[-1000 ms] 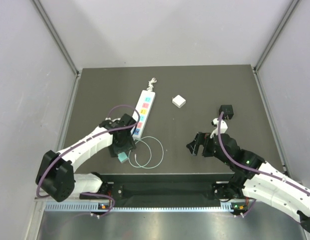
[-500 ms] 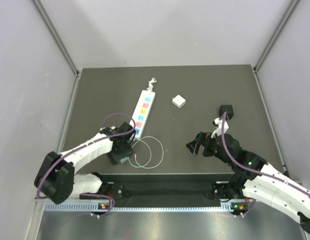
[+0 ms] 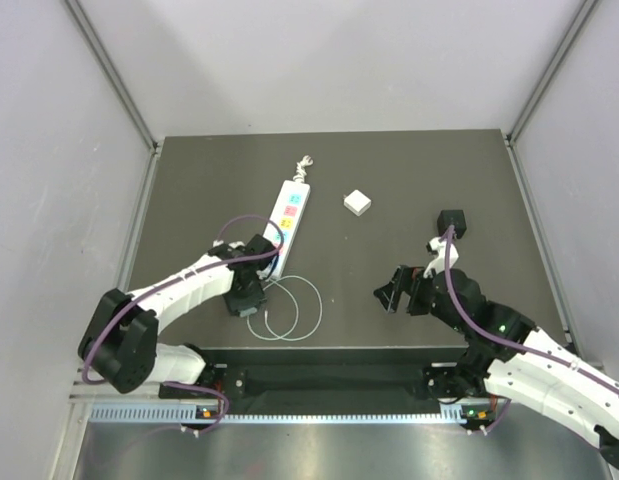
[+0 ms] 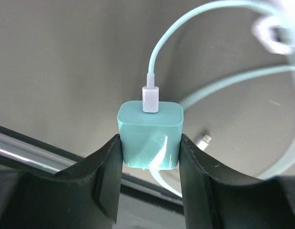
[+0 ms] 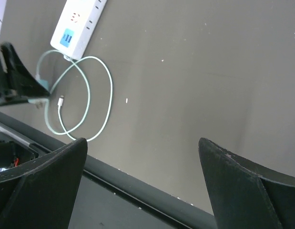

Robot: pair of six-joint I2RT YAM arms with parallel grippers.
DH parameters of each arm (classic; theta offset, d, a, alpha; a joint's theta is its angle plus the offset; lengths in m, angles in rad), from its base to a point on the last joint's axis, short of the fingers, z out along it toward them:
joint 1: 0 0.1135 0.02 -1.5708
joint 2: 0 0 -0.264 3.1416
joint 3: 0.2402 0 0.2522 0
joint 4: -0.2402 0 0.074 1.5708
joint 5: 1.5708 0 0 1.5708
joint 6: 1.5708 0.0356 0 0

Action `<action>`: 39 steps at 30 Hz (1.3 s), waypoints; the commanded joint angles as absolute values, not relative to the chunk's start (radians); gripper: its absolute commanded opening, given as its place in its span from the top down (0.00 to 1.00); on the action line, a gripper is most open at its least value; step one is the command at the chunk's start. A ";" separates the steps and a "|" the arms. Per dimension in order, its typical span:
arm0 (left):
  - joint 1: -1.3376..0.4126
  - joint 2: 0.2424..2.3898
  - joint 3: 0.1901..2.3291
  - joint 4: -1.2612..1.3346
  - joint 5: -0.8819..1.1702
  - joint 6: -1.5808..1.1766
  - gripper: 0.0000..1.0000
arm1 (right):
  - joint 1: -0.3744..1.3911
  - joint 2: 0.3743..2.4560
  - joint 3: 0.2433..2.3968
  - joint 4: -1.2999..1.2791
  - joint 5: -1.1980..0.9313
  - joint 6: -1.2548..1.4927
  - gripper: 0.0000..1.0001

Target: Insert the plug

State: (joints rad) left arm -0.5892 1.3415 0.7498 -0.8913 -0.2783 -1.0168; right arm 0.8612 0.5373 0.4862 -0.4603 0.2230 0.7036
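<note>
The plug is a small teal-green box, and a thin white cable runs from its top. My left gripper is shut on it, with a black finger pressed against each side. From above, the left gripper is near the table's front edge, just below the lower end of the long white power strip, and it covers the plug. The cable loops on the table to its right. My right gripper is open with nothing between its fingers, and it hovers at the front right.
A small white square block lies right of the power strip. The right wrist view shows the strip's end, the cable loops and the plug at far left. A black rail runs along the table's front edge.
My left gripper came down over the plug and closed on its sides. The right arm has barely moved.
</note>
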 commanded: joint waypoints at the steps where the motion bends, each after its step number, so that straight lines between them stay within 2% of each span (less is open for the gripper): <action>1: -0.636 1.295 0.876 -0.945 -0.316 -0.864 1.00 | 0.870 0.535 0.587 -0.489 0.227 0.701 0.01; 7: -0.788 1.221 1.071 -0.999 -0.422 -0.712 1.00 | 0.868 0.607 0.814 -0.566 0.164 0.638 0.02; 11: -0.885 1.175 1.108 -0.893 -0.345 -0.583 1.00 | 0.868 0.666 0.902 -0.571 0.094 0.595 0.02; 15: -1.007 1.117 1.072 -0.721 -0.273 -0.442 1.00 | 0.870 0.759 0.988 -0.560 0.012 0.572 0.08; 18: -1.041 1.091 1.036 -0.620 -0.206 -0.379 1.00 | 0.868 0.823 1.040 -0.549 -0.078 0.540 0.16; 26: -1.089 1.016 0.980 -0.482 -0.157 -0.279 1.00 | 0.865 1.017 1.175 -0.617 -0.195 0.454 0.17; 30: -1.095 0.939 0.954 -0.451 -0.163 -0.241 1.00 | 0.844 1.130 1.203 -0.623 -0.290 0.485 0.22; 39: -1.097 0.888 0.930 -0.430 -0.156 -0.190 1.00 | 0.831 1.268 1.207 -0.439 -0.534 0.604 0.29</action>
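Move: Level with the right hand fore and aft, the plug already in the left fingers lies about 33 cm to its left and 12 cm lower; the cable loop lies some 23 cm to its left, 2 cm ahead and 15 cm down. From the left hand, the right gripper it is carried towards is roughly 33 cm to the right and 12 cm higher. The power strip's middle is about 25 cm ahead of the left hand, 8 cm right and 2 cm lower. Carrying the plug in a kept grip, the left hand climbs about 21 cm and goes 16 cm right towards the right gripper, swinging from finger-down to pointing right and forward, still tipped down. The right hand rises nearly 14 cm, then goes about 14 cm left towards the plug, sinking a few centimetres late, turning some 35 degrees counter-clockwise and closing its wide-open fingers by about a quarter. ##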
